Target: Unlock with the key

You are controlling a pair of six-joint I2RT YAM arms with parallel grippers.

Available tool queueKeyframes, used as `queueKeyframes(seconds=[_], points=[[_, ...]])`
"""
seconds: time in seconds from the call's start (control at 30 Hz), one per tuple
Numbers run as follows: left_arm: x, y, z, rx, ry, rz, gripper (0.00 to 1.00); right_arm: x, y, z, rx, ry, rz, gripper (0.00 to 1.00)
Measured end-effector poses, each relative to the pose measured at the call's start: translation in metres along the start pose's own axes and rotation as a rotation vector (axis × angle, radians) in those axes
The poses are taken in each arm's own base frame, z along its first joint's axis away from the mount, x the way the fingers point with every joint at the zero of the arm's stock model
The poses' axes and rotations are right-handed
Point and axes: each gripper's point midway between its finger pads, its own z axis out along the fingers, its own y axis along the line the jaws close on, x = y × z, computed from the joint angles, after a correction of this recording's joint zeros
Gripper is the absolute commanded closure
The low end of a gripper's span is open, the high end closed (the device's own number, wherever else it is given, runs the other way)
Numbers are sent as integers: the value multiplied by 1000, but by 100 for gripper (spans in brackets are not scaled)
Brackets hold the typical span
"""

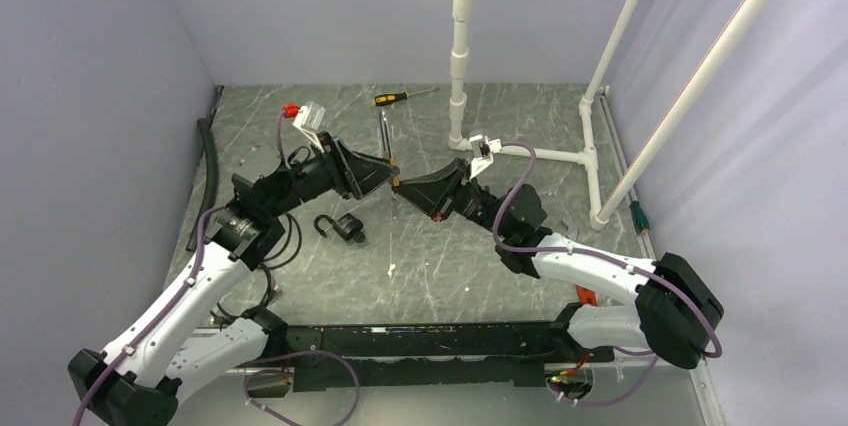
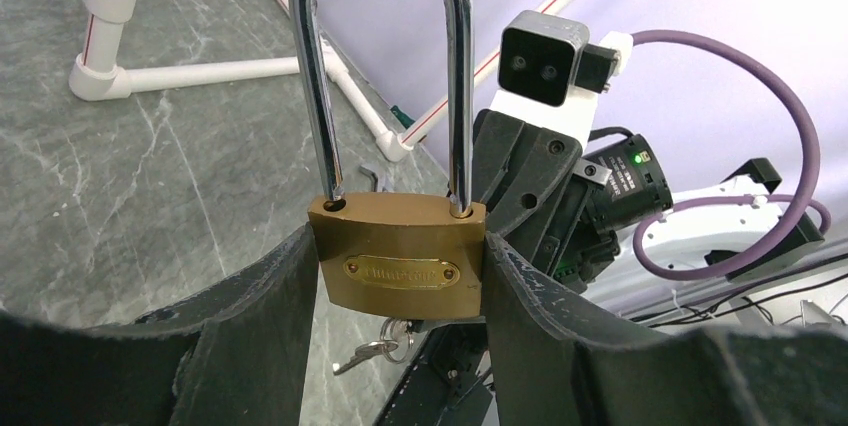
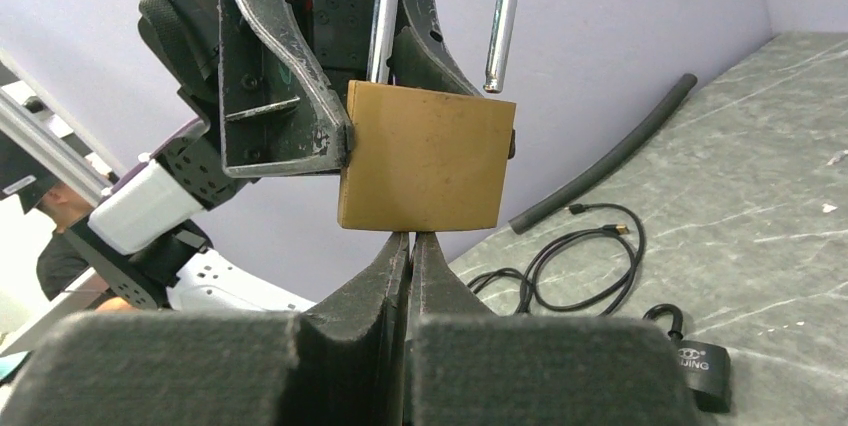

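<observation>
A brass padlock [image 2: 398,266] with a long steel shackle [image 2: 460,76] hangs in the air above the table's middle. My left gripper [image 2: 400,256] is shut on its body, one finger on each side. Seen from the right wrist, one leg of the shackle [image 3: 498,36] ends free just above the padlock [image 3: 425,161]. My right gripper [image 3: 411,238] is shut directly under the lock's bottom face, pinching the key; its blade is hidden. A ring with a spare key [image 2: 375,351] dangles there. From above, the left gripper [image 1: 385,171] and the right gripper [image 1: 398,183] meet tip to tip.
A small black padlock [image 1: 343,227] lies on the table below the left arm. A yellow-handled screwdriver [image 1: 395,98] lies at the back. A white pipe frame [image 1: 530,153] stands back right. A black hose [image 1: 208,161] runs along the left wall.
</observation>
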Motion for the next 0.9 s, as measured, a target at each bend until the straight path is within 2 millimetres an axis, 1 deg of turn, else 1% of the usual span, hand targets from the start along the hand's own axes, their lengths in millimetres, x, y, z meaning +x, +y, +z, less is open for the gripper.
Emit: queueKeyframes(seconds=[0.1, 0.13, 0.23, 0.3, 0.37, 0.47, 0.6, 0.67, 0.77, 0.9], points=[[2, -1, -2, 6, 11, 17, 100, 3, 2, -1, -11, 14, 7, 100], [3, -1, -3, 5, 14, 20, 100, 4, 2, -1, -14, 21, 9, 96], [7, 1, -5, -10, 30, 14, 100, 10, 2, -2, -16, 53, 17, 76], [11, 4, -7, -23, 45, 5, 100, 15, 2, -3, -18, 80, 23, 68], [17, 7, -9, -44, 65, -5, 100, 23, 2, -4, -19, 113, 31, 65], [23, 15, -11, -87, 83, -17, 100, 31, -2, -7, 0, 149, 39, 62], [30, 31, -13, -181, 97, -37, 100, 38, -8, -9, 28, 186, 30, 57], [32, 40, -14, -232, 105, -48, 100, 36, -9, -10, 44, 194, 6, 50], [41, 58, -14, -316, 130, -68, 100, 23, -6, -10, 65, 172, -51, 42], [53, 87, -12, -450, 176, -94, 100, 5, -6, -10, 111, 135, -127, 41]])
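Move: The left hand already holds the brass padlock between its pads. The right fingertips are shut on the key at the padlock's underside, about 3 cm back, 2 cm right and 2 cm below the left hand. From the right hand, the brass padlock is some 2 cm ahead, 3 cm left and 2 cm higher. On the table, the black padlock lies roughly 14 cm ahead, 11 cm left and 34 cm below the left hand. Open the right gripper past half to let go of the key, sinking about 3 cm with the padlock as the fingers spread, then lift back and ease off to the right, away from it. Keep the left grip on the brass padlock, lower it some 10 cm towards the table, first slightly back, then forward and left, tipping the fingers downward through nearly 30 degrees. ##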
